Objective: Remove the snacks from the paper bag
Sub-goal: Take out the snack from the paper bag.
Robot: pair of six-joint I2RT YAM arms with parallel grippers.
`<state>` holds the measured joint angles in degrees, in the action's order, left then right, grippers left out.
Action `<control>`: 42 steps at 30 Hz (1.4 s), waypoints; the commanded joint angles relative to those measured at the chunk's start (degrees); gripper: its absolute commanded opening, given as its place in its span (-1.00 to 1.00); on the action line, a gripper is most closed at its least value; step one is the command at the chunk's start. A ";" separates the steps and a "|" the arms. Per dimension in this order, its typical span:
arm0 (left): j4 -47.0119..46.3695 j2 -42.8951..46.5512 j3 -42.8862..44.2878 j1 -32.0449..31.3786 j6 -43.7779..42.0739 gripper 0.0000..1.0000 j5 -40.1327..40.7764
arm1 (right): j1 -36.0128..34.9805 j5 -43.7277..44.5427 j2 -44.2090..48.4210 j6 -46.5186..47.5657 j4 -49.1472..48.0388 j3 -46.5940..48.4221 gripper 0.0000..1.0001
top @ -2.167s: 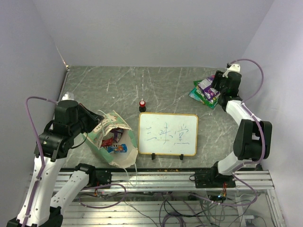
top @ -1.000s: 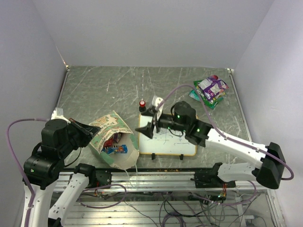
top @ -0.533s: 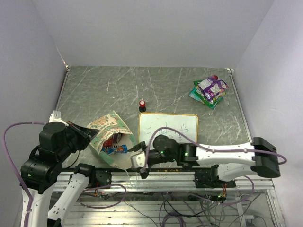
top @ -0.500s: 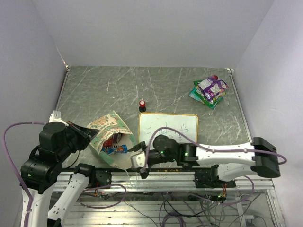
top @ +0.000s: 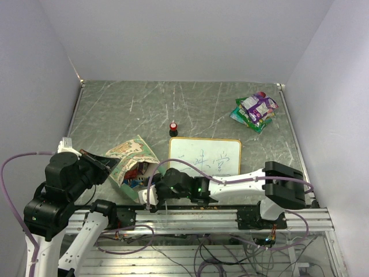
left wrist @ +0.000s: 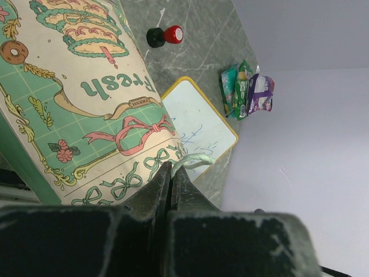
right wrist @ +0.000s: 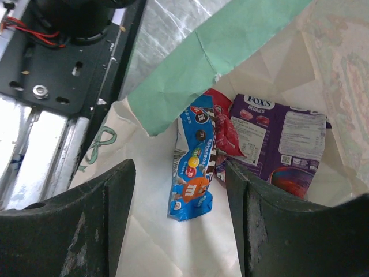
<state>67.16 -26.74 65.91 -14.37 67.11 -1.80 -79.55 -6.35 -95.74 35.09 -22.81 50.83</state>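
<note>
The paper bag (top: 134,151) lies on its side near the front left, its mouth facing the near edge. My left gripper (left wrist: 170,167) is shut on the bag's white string handle (left wrist: 194,157). In the top view the left gripper (top: 108,164) sits at the bag's left rim. My right gripper (right wrist: 180,173) is open inside the bag's mouth. Its fingers (right wrist: 109,213) straddle a blue snack packet (right wrist: 193,190) without touching it. A red packet (right wrist: 222,127) and a purple packet (right wrist: 279,138) lie just behind. More snacks (top: 254,109) are piled at the far right.
A wood-framed whiteboard (top: 204,158) stands right of the bag, with my right arm (top: 230,186) stretched along its near side. A small red-topped black knob (top: 173,127) stands behind the board. The metal base rail (top: 230,216) runs along the near edge.
The right arm has swung from the snack pile at the far right, over the whiteboard, down to the bag's mouth. Its jaws have stayed about as wide. The left gripper still holds the handle.
</note>
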 commanded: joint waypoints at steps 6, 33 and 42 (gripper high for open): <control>-2.36 -0.75 -0.76 -0.22 -0.72 -0.86 -3.17 | 1.18 6.38 -7.91 -3.10 -8.01 3.63 0.28; -1.15 -0.28 0.45 -0.22 0.31 -0.86 -2.52 | 2.81 8.09 -17.59 -8.37 -3.44 11.31 -0.34; -0.46 0.26 0.71 -0.22 0.71 -0.86 -1.75 | 2.82 8.94 -16.03 -8.06 -2.16 11.91 -0.56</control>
<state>66.32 -27.22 65.56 -14.37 67.51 -4.05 -76.93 1.67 -112.40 27.38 -25.52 61.39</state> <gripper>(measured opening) 0.072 0.233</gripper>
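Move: The blue M&M's packet lies in the tipped paper bag, about 5 cm forward, 5 cm left and 7 cm below the right hand. The red packet is about 8 cm forward and 9 left of that hand, and the purple Fox's packet some 12 forward and 8 left, both about 8 cm below it. From the left hand, the blue packet is roughly 24 cm below, 3 cm back and 2 cm right. Reach the open right gripper down, forward and left into the bag mouth to the blue packet, about 8 cm in all, turning it some 10 degrees clockwise. Then ease about a centimetre farther forward and close the fingers most of the way across the packet's middle, pinching it. Keep the left fingers shut on the bag's handle. ##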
